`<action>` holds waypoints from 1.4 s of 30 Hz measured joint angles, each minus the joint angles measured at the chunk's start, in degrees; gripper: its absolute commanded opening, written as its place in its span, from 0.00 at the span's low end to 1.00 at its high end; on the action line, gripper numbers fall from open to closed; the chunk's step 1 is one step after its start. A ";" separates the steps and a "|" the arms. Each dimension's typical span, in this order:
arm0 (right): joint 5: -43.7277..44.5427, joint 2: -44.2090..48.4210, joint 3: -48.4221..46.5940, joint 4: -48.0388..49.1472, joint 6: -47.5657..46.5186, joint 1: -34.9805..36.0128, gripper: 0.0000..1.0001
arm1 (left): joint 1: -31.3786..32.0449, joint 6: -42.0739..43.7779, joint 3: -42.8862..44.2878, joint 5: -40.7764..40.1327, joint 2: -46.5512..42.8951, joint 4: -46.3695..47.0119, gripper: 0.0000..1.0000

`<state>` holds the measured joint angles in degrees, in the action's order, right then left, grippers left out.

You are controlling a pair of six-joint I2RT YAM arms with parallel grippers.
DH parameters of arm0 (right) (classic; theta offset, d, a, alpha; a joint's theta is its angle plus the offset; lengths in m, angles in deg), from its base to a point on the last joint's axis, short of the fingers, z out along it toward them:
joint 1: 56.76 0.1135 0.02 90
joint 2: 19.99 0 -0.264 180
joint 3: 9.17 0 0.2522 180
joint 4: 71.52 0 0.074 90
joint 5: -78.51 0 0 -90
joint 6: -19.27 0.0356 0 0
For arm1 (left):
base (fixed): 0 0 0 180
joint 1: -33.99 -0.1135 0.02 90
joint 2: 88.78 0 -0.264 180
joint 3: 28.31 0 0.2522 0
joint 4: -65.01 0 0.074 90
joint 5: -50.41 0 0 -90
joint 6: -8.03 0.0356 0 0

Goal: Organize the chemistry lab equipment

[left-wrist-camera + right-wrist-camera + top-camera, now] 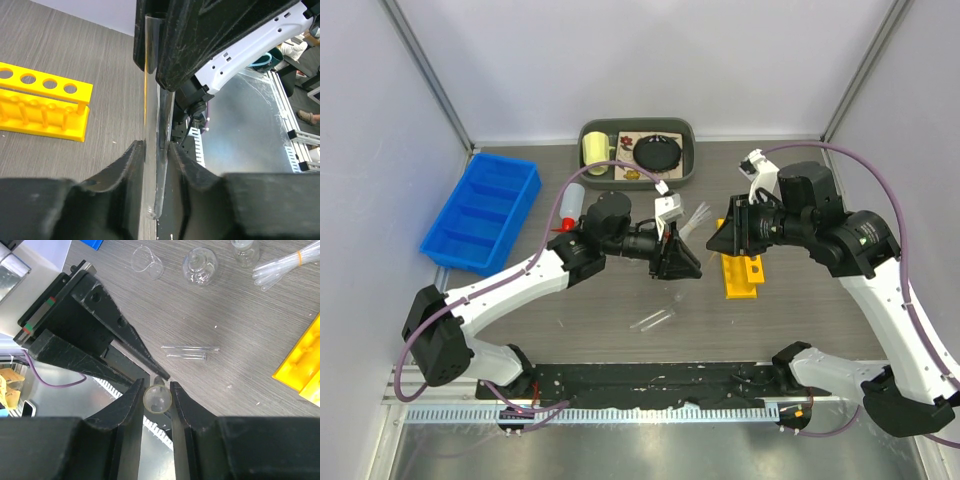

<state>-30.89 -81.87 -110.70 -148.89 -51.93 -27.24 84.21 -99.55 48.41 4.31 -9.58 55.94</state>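
A thin clear tube (151,100) hangs in the air between my two arms, above the table's middle. My left gripper (154,145) (688,262) is opening at one end of it. In the right wrist view the tube's round open end (157,399) sits between the jaws of my right gripper (157,385) (718,238), which press on it from both sides. The yellow holed tube rack (742,275) (42,107) lies on the table just below the right gripper. Two more clear tubes (189,351) (655,318) lie side by side on the table.
A small beaker (146,261), a round flask (200,265) and a bundle of pipettes (282,265) lie behind the grippers. The white red-capped squeeze bottle (570,205) lies left of centre. A blue bin (480,212) stands far left, and a grey tray (685,165) at the back.
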 measured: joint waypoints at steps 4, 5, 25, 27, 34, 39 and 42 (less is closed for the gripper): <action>0.96 -0.02 0.00 0.11 -0.11 0.04 0.22 | 0.00 -0.07 0.50 -1.64 0.00 -1.14 0.66; 1.55 -0.11 0.00 0.11 -0.13 0.04 0.21 | 0.02 -0.26 1.44 -2.78 0.02 -2.93 0.77; 31.61 -17.29 -7.63 3.82 -1.14 -15.93 0.15 | -0.11 0.00 14.84 -41.86 -9.44 -39.80 1.00; 34.34 -19.21 -7.63 5.62 -1.14 -16.39 0.15 | -0.11 -0.02 13.44 -43.80 -11.13 -40.70 1.00; 39.80 -26.64 -9.68 10.62 -1.53 -16.41 0.15 | -0.11 0.00 11.37 -46.77 -12.61 -42.71 1.00; 41.70 -29.44 -10.19 12.74 -2.16 -16.44 0.14 | -0.11 0.11 10.08 -46.95 -12.61 -42.84 1.00; 42.10 -30.27 -10.29 13.42 -2.23 -16.65 0.14 | -0.11 0.22 9.31 -46.90 -12.61 -42.80 1.00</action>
<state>11.20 -112.15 -120.99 -135.47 -54.15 -43.90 84.10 -99.33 57.72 -42.60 -22.19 13.14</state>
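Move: The yellow rack, where the test tube is going, has its middle about 13 cm ahead of the right hand, 12 cm to its right and 30 cm below. The pipette bundle lies some 21 cm ahead of that hand and 2 cm left, the small bottle about 22 cm ahead and 11 cm left. From the left hand, the two loose tubes are roughly 5 cm back, 8 cm left and 28 cm down; the yellow rack is about 16 cm ahead and 15 cm right. The test tube, pinched near its mouth by the right fingers, comes free as the left fingers open wide; the left hand backs off left about 13 cm and less far forward, turning counter-clockwise and tipping down. Keeping its grip, the right hand carries the tube some 23 cm forward, 15 cm right and slightly down to the rack's far end, turning clockwise and swinging the tube to hang bottom down. ##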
